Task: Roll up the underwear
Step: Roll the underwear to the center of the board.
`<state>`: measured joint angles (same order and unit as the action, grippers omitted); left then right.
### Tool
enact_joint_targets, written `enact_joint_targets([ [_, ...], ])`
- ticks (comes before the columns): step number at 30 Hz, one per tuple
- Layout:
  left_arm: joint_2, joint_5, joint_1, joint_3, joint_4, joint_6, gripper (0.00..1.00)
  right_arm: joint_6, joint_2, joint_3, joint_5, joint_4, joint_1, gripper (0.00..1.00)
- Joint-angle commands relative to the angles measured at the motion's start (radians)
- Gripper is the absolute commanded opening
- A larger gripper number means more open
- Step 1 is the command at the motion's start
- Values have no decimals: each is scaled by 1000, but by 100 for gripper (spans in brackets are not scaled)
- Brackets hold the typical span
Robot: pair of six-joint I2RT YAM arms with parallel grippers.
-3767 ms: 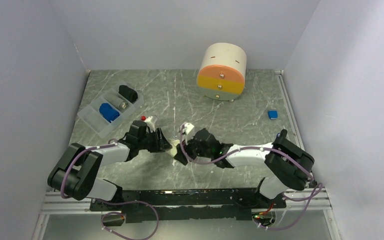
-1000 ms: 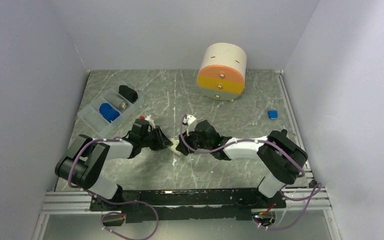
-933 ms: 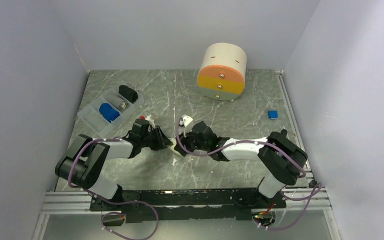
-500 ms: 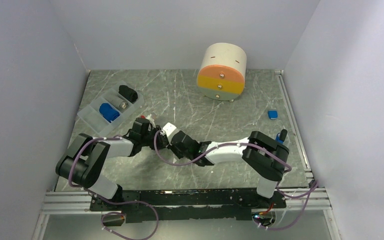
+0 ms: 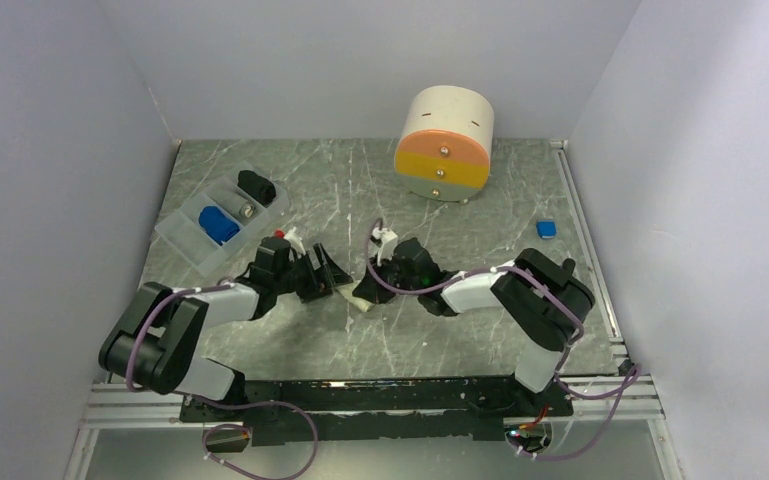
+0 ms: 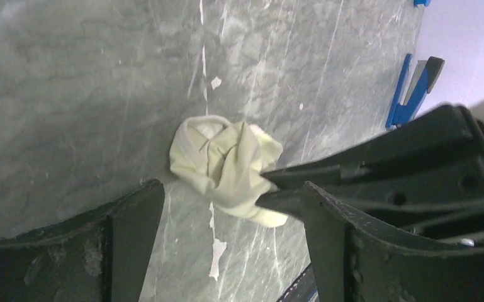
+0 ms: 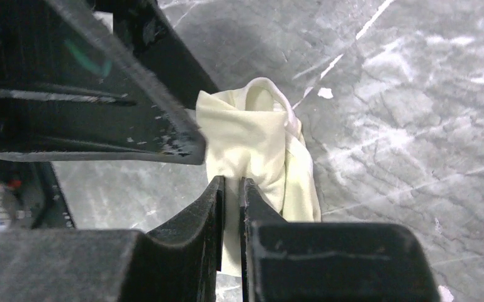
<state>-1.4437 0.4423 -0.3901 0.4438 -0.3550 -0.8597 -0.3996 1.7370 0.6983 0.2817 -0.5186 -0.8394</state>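
The pale cream-yellow underwear (image 5: 353, 296) lies bunched on the marble table between my two grippers. In the right wrist view my right gripper (image 7: 231, 184) is shut on the near edge of that cream cloth (image 7: 252, 135). My left gripper (image 5: 326, 277) stands open just left of it. In the left wrist view the cream bundle (image 6: 223, 165) sits just beyond the wide gap of my left gripper (image 6: 233, 192), untouched by its fingers. The right arm's fingers (image 6: 277, 189) pinch the bundle from the right. The royal blue underwear (image 5: 218, 224) sits rolled in a compartment of the clear tray (image 5: 182, 236).
A black rolled bundle (image 5: 256, 186) lies in the tray's far compartment. A cream cylinder (image 5: 444, 140) with orange and yellow drawers stands at the back. A small blue clip (image 5: 546, 228) lies far right. Grey walls close in on three sides.
My left gripper has opened and let go of the cream underwear. My right gripper has shut on it, after the right arm swung left and came back.
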Motion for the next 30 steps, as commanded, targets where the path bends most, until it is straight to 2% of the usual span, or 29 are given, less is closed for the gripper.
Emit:
enact_joint_targets([
  [1, 34, -15, -15, -47, -32, -39, 84, -238, 50, -74, 197, -208, 59, 9],
  [7, -25, -55, -82, -55, -106, -110, 79, -376, 121, -132, 262, -402, 126, 10],
  [8, -43, -61, -85, -49, -111, -118, 75, -397, 130, -139, 267, -427, 132, 10],
  [10, -70, -84, -85, -44, -119, -142, 59, -418, 144, -155, 278, -472, 145, 12],
  [12, -51, -152, -95, -82, -182, -173, 55, -419, 150, -155, 292, -483, 152, 14],
  [15, -33, -208, -99, -86, -165, -177, 54, -358, 128, -131, 297, -405, 153, 21],
  [18, -79, -201, -98, -54, -141, -161, 51, -292, 80, -113, 290, -315, 153, 28],
  [21, -121, -186, -99, -41, -152, -167, 46, -162, 1, -75, 237, -117, 148, 41],
  [25, -144, -203, -101, 10, -38, -119, 43, 95, -139, -25, 9, 130, 66, 48],
  [30, -141, -220, -101, 42, 19, -96, 43, 327, -221, 2, -293, 257, -77, 51],
])
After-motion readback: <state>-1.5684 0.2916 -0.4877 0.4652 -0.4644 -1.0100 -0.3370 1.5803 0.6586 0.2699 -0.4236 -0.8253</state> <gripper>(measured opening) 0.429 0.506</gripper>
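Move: The partly rolled underwear has its middle about 5 cm to the right of the wide-open left hand, 1 cm nearer the robot and 3 cm below. The shut right fingers already grip the cloth, whose middle is some 2 cm to their left, level in reach and 1 cm below. From the left hand, the white spot on the table is about 8 cm back and 4 cm right, the clear tray roughly 15 cm ahead and 22 cm left. Turning about its fingers by some 25 degrees, top side going forward, the right hand keeps its grip and rolls the underwear while shifting slightly right; then it opens, lets go, lifts about 3 cm and turns back. Meanwhile the left hand draws back and right, sinks, and partly closes around the roll's left end, then advances nearly 3 cm. ##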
